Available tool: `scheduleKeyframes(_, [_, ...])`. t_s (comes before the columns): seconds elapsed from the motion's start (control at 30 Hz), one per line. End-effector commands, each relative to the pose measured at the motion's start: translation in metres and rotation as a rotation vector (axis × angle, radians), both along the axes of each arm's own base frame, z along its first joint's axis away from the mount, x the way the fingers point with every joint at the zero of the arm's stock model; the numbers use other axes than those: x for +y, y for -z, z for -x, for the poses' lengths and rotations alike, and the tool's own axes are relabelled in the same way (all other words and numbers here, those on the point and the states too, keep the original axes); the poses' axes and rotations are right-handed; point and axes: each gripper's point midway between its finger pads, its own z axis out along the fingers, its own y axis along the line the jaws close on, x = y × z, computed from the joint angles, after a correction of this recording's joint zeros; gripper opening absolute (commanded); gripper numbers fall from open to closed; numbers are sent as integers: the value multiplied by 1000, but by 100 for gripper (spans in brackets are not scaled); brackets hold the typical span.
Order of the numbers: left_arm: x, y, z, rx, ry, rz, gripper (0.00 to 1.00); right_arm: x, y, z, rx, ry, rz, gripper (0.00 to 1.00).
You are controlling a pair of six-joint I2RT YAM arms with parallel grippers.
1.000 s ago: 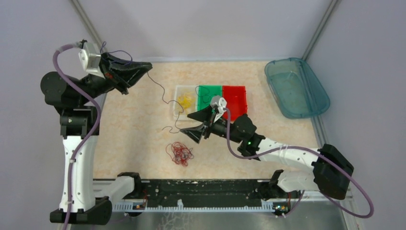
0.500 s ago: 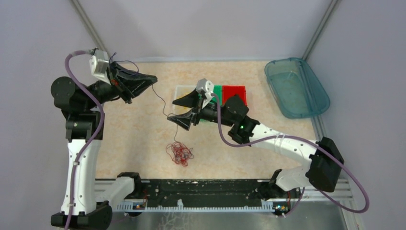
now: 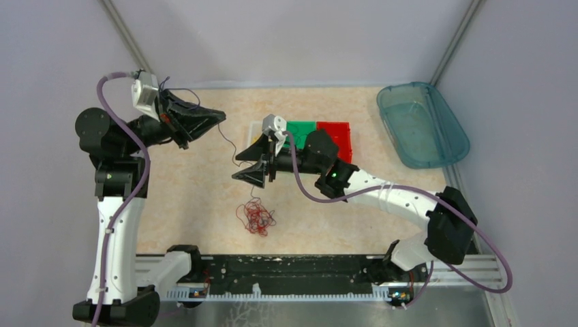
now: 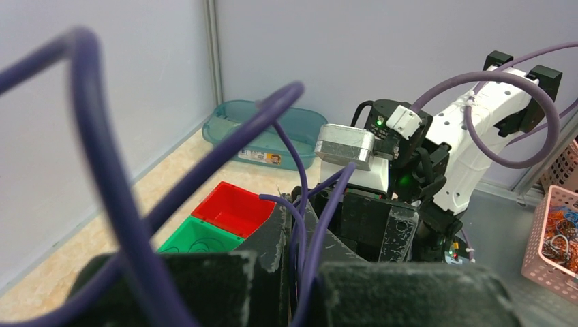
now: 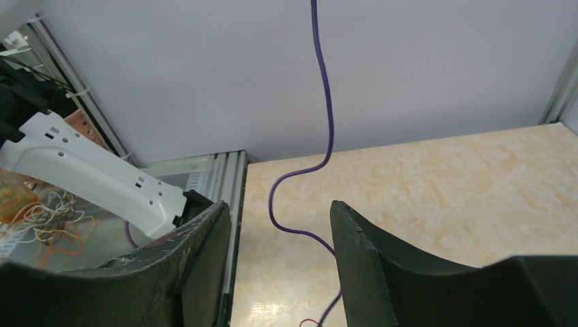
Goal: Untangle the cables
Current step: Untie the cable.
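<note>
A thin dark purple cable (image 3: 227, 140) hangs from my left gripper (image 3: 219, 116), which is raised at the far left and shut on it. The left wrist view shows the strands pinched between the closed jaws of the left gripper (image 4: 300, 225). The cable runs down to a red cable tangle (image 3: 255, 218) lying on the table. My right gripper (image 3: 247, 161) is open around the hanging strand at mid-height. In the right wrist view the purple cable (image 5: 322, 102) drops between the fingers of the right gripper (image 5: 278, 204) without touching them.
Green bin (image 3: 300, 128) and red bin (image 3: 335, 136) sit side by side mid-table; a clear bin (image 3: 253, 128) beside them is mostly hidden by the right gripper. A teal tub (image 3: 422, 122) stands far right. Thin dark wires lie in the green bin (image 4: 194, 242).
The right gripper has swung left from over the bins to straddle the hanging purple cable, and its jaws have narrowed. The left gripper shifted slightly right, still holding the cable.
</note>
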Motion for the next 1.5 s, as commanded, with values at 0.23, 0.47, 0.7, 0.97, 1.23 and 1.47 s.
scheduleKeyframes(0.23, [-2, 4, 7, 14, 19, 1, 0, -2, -46, -6, -59, 18, -97, 5])
scheduleKeyframes(0.47, [3, 46, -11, 78, -45, -71, 35, -33, -65, -47, -34, 218, -164, 0])
scheduleKeyframes(0.7, [1, 139, -17, 287, 26, -336, 99, -95, -95, -99, -42, 483, -260, 0])
scheduleKeyframes(0.97, [17, 183, -18, 234, -61, -482, 99, -148, -113, -135, -64, 656, -306, 0])
scheduleKeyframes(1.23, [29, 209, -22, 270, -128, -547, 99, -166, -103, -166, -16, 733, -258, 0])
scheduleKeyframes(1.47, [36, 223, -20, 332, -177, -560, 99, -167, -82, -190, -7, 781, -190, 0])
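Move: The purple cable strand runs between the open right fingers, within about 1 cm of the hand point. The green box stands some 16 cm ahead of that hand and 15 cm to its right, about 32 cm below; the white box is equally far ahead but only 5 cm right, and the red tangle 5 cm back and 3 cm left, both equally low. From the left hand, which still holds the cable, that strand is roughly 4 cm back, 1 cm right and 14 cm down. Right hand pinches purple cable, carries it some 24 cm forward-right over green box; left lets go, sinks 20 cm. ##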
